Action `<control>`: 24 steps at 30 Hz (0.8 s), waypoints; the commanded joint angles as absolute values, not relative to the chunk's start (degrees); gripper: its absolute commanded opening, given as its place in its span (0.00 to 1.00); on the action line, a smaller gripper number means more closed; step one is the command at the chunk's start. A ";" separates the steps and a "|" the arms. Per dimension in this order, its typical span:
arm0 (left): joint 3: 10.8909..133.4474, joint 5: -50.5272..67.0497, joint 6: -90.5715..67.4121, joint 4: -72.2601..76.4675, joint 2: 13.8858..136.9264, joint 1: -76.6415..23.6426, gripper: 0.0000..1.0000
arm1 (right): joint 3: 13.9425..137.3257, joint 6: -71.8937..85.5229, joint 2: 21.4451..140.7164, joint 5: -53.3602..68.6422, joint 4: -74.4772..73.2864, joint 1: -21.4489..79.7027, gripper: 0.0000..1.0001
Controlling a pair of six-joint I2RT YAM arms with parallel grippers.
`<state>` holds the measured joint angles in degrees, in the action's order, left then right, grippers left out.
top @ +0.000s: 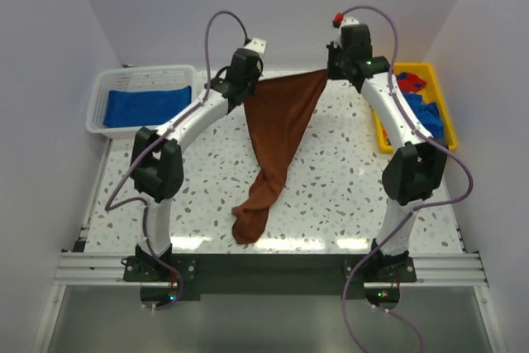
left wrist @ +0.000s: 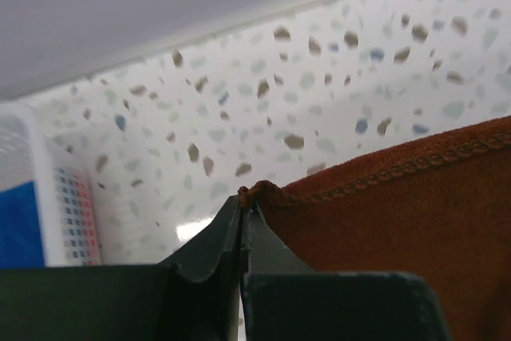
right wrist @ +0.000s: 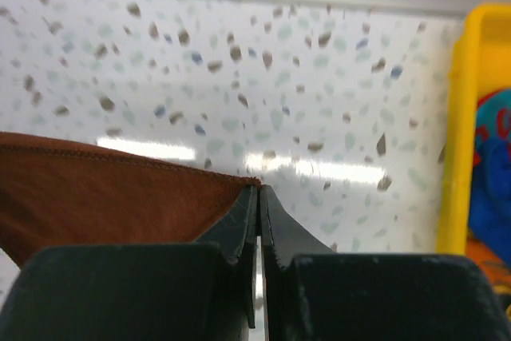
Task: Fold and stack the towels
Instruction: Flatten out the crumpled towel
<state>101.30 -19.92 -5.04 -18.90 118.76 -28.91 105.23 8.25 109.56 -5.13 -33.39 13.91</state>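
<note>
A rust-brown towel (top: 279, 134) hangs stretched between both grippers above the far part of the table, its top edge taut and its lower end drooping onto the table near the front. My left gripper (top: 245, 91) is shut on the towel's left top corner (left wrist: 254, 194); my left gripper (left wrist: 242, 201) shows the corner bunched at its tips. My right gripper (top: 329, 70) is shut on the right top corner (right wrist: 247, 183), pinched at my right gripper (right wrist: 259, 191). Blue towels (top: 147, 105) lie in the white basket. More towels, blue and red (top: 420, 103), lie in the yellow tray.
The white lattice basket (top: 103, 93) stands at the far left, also seen as the basket (left wrist: 56, 205) in the left wrist view. The yellow tray (top: 448, 105) sits at the far right, its rim (right wrist: 455, 125) close to the right gripper. White walls enclose the speckled table (top: 347, 196).
</note>
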 commanded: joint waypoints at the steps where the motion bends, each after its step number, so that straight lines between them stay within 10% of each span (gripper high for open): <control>1: 110.20 -26.19 2.19 -16.09 106.81 -28.65 0.00 | 118.87 3.62 105.73 -6.77 -36.11 13.71 0.00; 24: 104.05 -6.77 8.26 -22.13 60.92 -29.88 0.00 | 111.17 -11.60 62.67 2.64 -35.68 13.71 0.00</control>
<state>101.84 -1.65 5.19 -20.43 68.03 -32.10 109.56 -6.79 66.76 9.93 -34.44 16.10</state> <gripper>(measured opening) 0.028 0.014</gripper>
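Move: Both hands already hold the top corners of the brown towel, the right hand some 27 cm to the left one's right. The bulk of the towel lies about 12 cm back, 10 right and 12 below the left hand, or 11 back, 17 left and 18 below the right. Its loose end is about 40 cm back, 3 right and 14 below the left hand. The white bin stands 31 cm left, 8 ahead and 11 below the left hand; the yellow bin 24 right, 7 ahead and 17 below the right. Still pinching the towel's two top corners in shut fingers, both hands sweep it fast upward, the left about 40 cm and the right somewhat less, almost straight up at first, then also well back towards the bases. The fingertips tip up from slanting down to about level and turn inward towards each other, while the hands draw slightly apart along the top edge. ##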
